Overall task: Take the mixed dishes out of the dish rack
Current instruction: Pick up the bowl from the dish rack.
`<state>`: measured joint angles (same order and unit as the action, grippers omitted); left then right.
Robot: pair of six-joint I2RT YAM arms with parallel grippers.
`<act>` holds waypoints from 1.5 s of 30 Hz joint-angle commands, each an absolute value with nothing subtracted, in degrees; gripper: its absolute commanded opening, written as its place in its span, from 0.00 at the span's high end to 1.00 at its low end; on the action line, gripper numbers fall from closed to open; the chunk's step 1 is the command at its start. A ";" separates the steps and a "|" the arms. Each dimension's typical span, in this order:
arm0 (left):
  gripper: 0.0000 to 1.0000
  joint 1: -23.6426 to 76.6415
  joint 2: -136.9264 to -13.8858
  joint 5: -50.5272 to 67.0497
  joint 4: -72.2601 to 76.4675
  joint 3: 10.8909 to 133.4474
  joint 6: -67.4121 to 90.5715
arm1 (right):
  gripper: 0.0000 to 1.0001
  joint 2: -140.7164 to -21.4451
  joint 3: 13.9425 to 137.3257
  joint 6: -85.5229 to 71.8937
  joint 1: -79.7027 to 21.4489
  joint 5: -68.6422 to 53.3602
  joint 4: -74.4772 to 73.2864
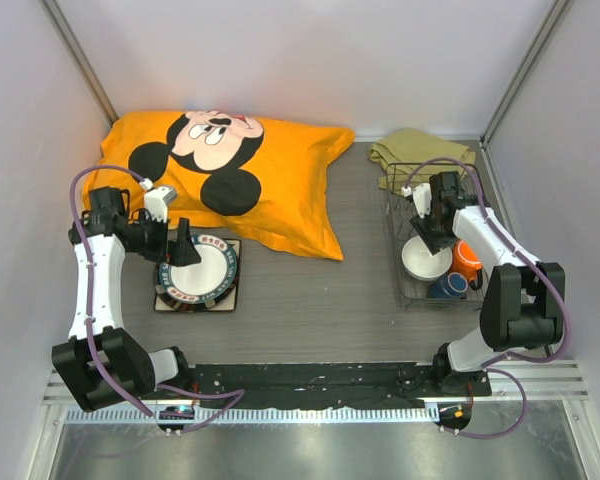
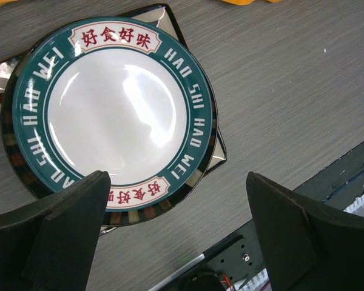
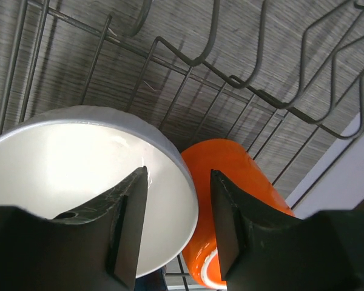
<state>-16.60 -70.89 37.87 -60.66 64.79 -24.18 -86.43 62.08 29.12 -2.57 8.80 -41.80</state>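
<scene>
The dish rack (image 1: 398, 270) stands at the right and holds a white bowl (image 1: 425, 262), an orange mug (image 1: 467, 258) lying on its side and a small dark-blue cup (image 1: 452, 287). My right gripper (image 3: 179, 206) reaches into the rack with its jaws open astride the bowl's (image 3: 67, 157) rim. One finger is inside the bowl and the other is over the mug (image 3: 230, 163). At the left, the white plate with a dark patterned rim (image 2: 115, 109) lies on the brown dark-rimmed plate (image 2: 139, 213), which lies on the square plate (image 2: 215, 159). My left gripper (image 2: 176, 236) hangs wide open over the stack's far edge, holding nothing.
An orange cartoon pillow (image 1: 230, 170) lies at the back left, close behind the plate stack. An olive-green folded cloth (image 1: 420, 150) sits behind the rack. Rack wires (image 3: 188, 60) rise close around my right gripper. The arms' black base rail (image 2: 261, 242) runs along the near edge.
</scene>
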 commanded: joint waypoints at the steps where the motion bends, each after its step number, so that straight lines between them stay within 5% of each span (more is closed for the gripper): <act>1: 0.00 -16.35 -70.31 40.08 -59.59 64.86 -23.91 | 0.52 -87.80 62.67 31.64 -1.76 6.50 -40.08; 19: 0.00 -16.35 -70.49 40.87 -59.68 64.69 -24.35 | 0.99 -87.01 69.69 33.66 -0.88 3.61 -45.79; 36: 0.00 -16.35 -70.84 42.53 -59.94 64.95 -24.26 | 0.99 -83.50 92.44 31.47 -0.79 2.38 -64.05; 45: 0.00 -16.35 -70.66 46.31 -58.80 65.39 -22.07 | 0.99 -83.32 102.57 27.51 -2.28 -10.28 -71.46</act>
<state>-16.56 -70.91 42.17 -60.62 64.58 -23.97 -85.82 99.29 30.35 -0.97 -2.94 -67.53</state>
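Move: The half-open right fingers already straddle the bowl's far-right rim. The bowl's middle lies some 4 cm to the left, 4 cm back and 4 cm below the right hand. The orange mug sits about 6 cm to the right and 3 cm back, and the blue mug 9 cm back and 1 cm right, both some 5 cm lower. From the left hand, the bowl is roughly 54 cm to the right, 3 cm ahead and 14 cm lower. Down first by a bare 1.5 cm, the right hand closes its fingers on the bowl's rim, one pad inside the bowl and the other outside on the orange mug's side. Still gripping, it then rises, slowly at first and faster later, by nearly 20 cm from its lowest point, easing slightly forward and left while the fingers swing outward some 10 degrees. ##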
